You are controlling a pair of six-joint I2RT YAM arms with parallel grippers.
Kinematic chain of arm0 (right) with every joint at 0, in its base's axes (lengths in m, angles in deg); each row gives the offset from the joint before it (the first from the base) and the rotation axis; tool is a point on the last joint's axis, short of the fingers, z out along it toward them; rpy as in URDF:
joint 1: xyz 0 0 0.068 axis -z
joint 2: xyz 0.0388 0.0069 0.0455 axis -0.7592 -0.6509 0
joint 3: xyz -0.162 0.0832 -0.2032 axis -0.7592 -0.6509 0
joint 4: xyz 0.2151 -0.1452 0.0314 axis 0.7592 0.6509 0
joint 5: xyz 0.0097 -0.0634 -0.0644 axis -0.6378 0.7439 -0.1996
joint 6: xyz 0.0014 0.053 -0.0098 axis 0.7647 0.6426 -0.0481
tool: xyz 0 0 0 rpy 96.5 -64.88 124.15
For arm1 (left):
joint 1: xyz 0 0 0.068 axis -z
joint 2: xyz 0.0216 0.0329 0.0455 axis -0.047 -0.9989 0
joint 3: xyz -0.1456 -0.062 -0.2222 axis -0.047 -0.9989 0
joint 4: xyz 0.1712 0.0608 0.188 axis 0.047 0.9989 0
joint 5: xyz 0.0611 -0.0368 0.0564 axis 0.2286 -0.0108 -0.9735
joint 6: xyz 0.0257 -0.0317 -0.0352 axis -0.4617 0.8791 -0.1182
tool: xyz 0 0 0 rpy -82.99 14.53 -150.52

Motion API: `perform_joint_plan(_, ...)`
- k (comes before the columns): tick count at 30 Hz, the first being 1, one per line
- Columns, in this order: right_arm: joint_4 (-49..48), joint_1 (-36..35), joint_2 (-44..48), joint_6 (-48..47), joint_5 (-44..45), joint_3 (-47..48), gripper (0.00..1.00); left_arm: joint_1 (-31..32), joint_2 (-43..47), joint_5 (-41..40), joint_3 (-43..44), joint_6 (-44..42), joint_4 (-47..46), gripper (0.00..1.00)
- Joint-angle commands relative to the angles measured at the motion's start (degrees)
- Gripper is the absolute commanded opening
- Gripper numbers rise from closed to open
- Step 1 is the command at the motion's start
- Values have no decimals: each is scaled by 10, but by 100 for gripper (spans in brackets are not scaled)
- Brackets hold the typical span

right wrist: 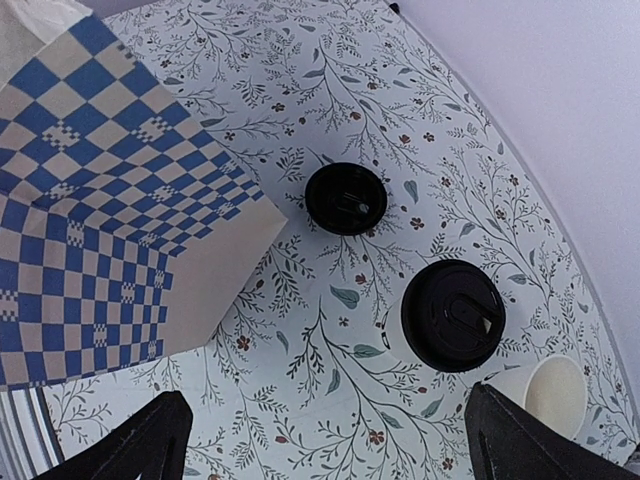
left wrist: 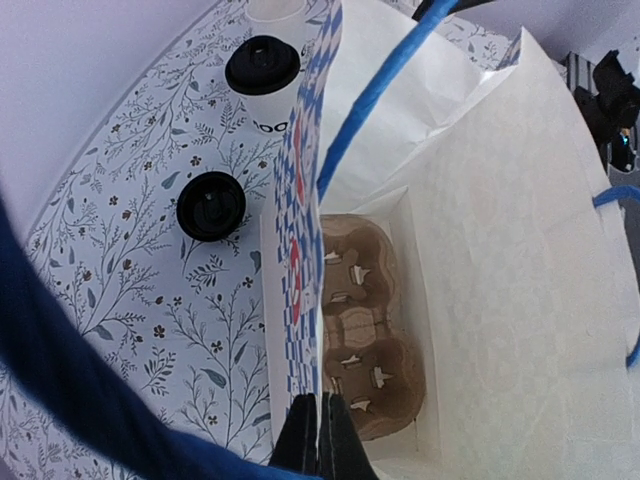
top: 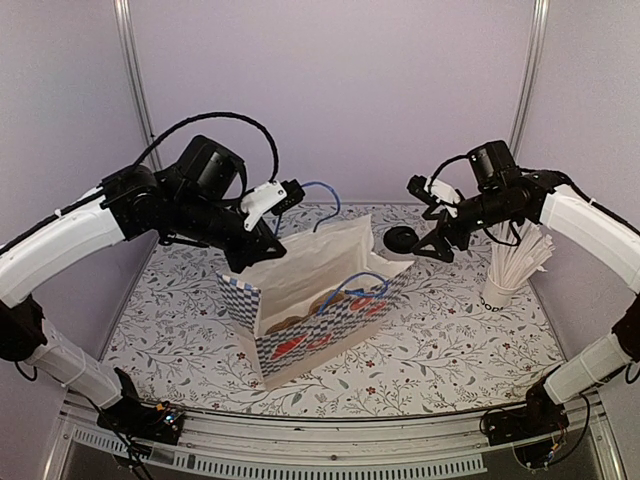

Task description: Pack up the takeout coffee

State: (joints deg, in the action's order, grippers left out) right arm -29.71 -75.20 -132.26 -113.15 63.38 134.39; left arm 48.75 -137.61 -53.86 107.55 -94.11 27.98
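The takeout coffee [right wrist: 452, 315], a white cup with dark lettering and a black lid, stands on the floral table behind the bag; it also shows in the left wrist view [left wrist: 262, 70]. My right gripper [right wrist: 340, 445] hangs open above it, the cup just inside its right finger [right wrist: 530, 440]. From the top view the right gripper [top: 432, 240] hides the cup. The blue-checked paper bag [top: 320, 320] stands open in the middle. My left gripper [left wrist: 322, 440] is shut on the bag's wall, holding it open. A brown cup carrier [left wrist: 365, 330] lies inside the bag.
A loose black lid [right wrist: 345, 198] lies between the bag and the coffee. A lidless white cup [right wrist: 555, 395] stands just beyond the coffee. A white cup of long sticks [top: 505, 280] stands at the right. The bag's blue handles [left wrist: 370, 95] arch over its mouth.
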Motion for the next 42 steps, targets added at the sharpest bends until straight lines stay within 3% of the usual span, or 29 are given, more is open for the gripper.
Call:
perform_joint_plan(1,-22,0,20,8,10,-8,99,39,-1,-31,19,7,-3,0)
perform_joint_plan(10,-30,1,26,6,28,-29,99,168,-35,-105,30,82,6,5)
perform_joint_plan(17,-27,1,28,2,24,-36,99,279,-72,-201,65,127,43,32)
perform_joint_plan(26,-24,1,23,2,7,-38,99,406,-117,-411,80,156,82,46)
perform_joint_plan(38,-17,1,23,-1,-3,-36,99,418,-120,-434,77,157,72,50)
perform_joint_plan(42,-17,1,20,5,-2,-29,99,381,-112,-420,74,161,71,54)
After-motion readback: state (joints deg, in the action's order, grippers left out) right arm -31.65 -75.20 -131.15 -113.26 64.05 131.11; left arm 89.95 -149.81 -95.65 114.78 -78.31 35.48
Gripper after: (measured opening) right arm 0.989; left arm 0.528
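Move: My left hand already pinches the rim of the bag's far wall near its left end. The bag's middle lies about 11 cm to my right, level ahead, some 14 cm below; the brown carrier sits inside, about 9 cm right, 2 cm back and 25 cm down. Beyond the wall, the black lid lies roughly 26 cm ahead, 17 cm right. For my right hand the bag's middle is some 25 cm left and 8 cm back. I draw my left hand back towards my base by about 15 cm and some 8 cm to the right, sinking only slightly, taking the pinched far wall of the bag that way. On the way I open the fingers about halfway, ending the pinch, while the wrist tilts some 20 degrees so the fingertips swing further forward; then the hand eases to a stop with the wall still between the parted fingers. ##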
